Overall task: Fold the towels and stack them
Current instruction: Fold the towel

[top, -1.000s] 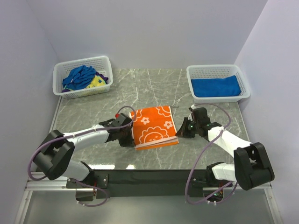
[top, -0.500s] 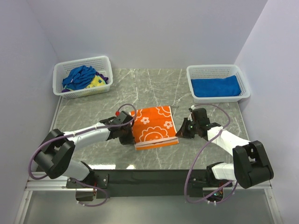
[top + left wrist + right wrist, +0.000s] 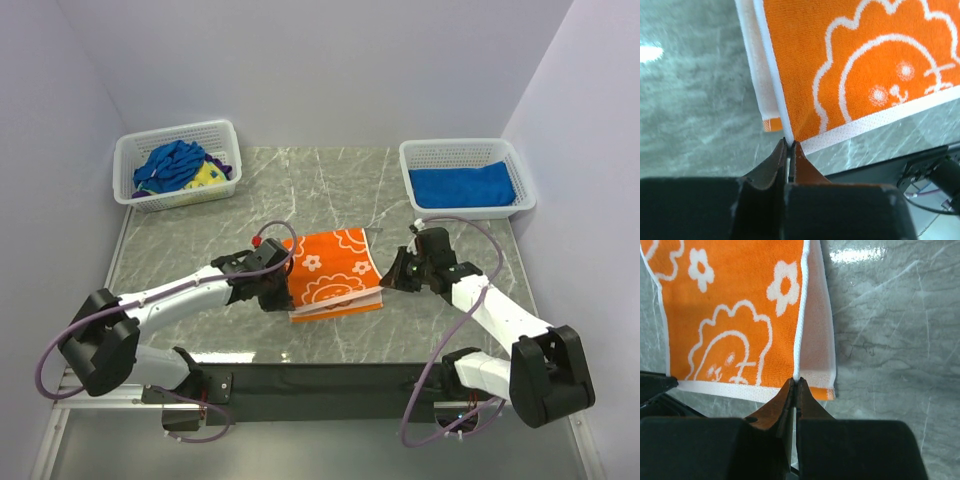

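Note:
An orange towel [image 3: 332, 270] with white flower outlines lies folded in the middle of the marble table, its top layer lifted at the near corners. My left gripper [image 3: 277, 297] is shut on the towel's near left corner [image 3: 790, 136]. Across from it, my right gripper [image 3: 390, 282] is shut on the near right corner [image 3: 796, 375]. Below the lifted layer a white underside and an orange edge [image 3: 820, 390] show. A folded royal blue towel [image 3: 463, 186] lies in the right basket. Crumpled blue [image 3: 172, 163] and yellow [image 3: 207, 176] towels fill the left basket.
A white mesh basket [image 3: 136, 193] stands at the back left and another [image 3: 524, 195] at the back right. The black front rail [image 3: 320, 378] runs along the table's near edge. Purple cables loop off both arms.
Both grippers have risen slightly and moved away from the near edge, lifting the orange towel's near corners. The left arm's elbow has swung out to the left.

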`<state>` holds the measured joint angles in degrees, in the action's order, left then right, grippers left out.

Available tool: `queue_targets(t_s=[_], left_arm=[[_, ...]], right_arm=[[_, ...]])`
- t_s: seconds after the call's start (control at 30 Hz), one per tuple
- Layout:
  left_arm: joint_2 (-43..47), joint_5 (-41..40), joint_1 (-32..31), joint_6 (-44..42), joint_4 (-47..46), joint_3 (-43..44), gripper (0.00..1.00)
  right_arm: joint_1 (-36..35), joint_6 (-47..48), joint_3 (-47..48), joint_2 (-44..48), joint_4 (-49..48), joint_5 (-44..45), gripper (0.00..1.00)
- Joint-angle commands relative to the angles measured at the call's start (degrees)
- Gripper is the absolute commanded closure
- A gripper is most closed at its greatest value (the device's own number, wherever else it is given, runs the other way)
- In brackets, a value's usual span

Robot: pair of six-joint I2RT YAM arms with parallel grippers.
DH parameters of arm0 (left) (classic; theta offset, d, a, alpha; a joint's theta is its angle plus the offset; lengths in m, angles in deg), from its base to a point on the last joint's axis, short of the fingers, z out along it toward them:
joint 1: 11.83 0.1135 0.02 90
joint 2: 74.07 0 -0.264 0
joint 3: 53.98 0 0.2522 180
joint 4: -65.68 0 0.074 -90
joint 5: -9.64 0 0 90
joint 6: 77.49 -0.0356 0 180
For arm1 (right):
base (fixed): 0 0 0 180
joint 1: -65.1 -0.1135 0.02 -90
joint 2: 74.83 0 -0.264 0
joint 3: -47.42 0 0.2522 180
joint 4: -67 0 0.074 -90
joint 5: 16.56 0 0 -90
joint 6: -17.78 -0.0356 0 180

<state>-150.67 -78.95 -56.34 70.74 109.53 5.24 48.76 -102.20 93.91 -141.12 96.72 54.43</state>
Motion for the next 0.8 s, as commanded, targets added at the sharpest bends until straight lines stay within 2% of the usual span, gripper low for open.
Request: queue_targets(t_s=[0.0,0.43,0.77], left_arm=[[1.72,-1.23,-1.19,1.79,1.99,-0.01,0.99],[-6.98,-0.80,-1.37,0.12,-2.05,-3.44,0.99],[-8.13,-1.23,-1.28,0.21,-1.79,-3.88,0.99]], right_arm=[[0.34,0.89,0.85,2.38,1.87,0.99,1.00],[0.43,-0.87,-6.62,-2.09,-4.54,0.11,1.00],[0.34,-1.05,-6.98,-1.57,-4.10,-0.51,0.99]])
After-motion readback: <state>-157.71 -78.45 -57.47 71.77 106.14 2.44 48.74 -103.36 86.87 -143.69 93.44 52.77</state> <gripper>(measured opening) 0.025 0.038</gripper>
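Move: My left hand still holds the left end of the towel's white upper edge. The lower layer's near left corner is about 1 cm back, 1 cm left and 5 cm below. My right hand holds the edge's right end; its matching corner lies some 3 cm back, 1 cm right and 5 cm below. The far fold is 19 cm ahead and 8 cm right of my left hand; the box with the blue towel is 27 cm ahead, 20 cm right of my right. I lower both hands together by about 4.5 cm, keeping both pinches shut and the edge drawn out between them, to bring it onto the towel's near border. My right hand also draws back some 3 cm, away from the far fold, my left only a little over 1 cm; both wrists tip slightly, then stop low over the table, still gripping. ##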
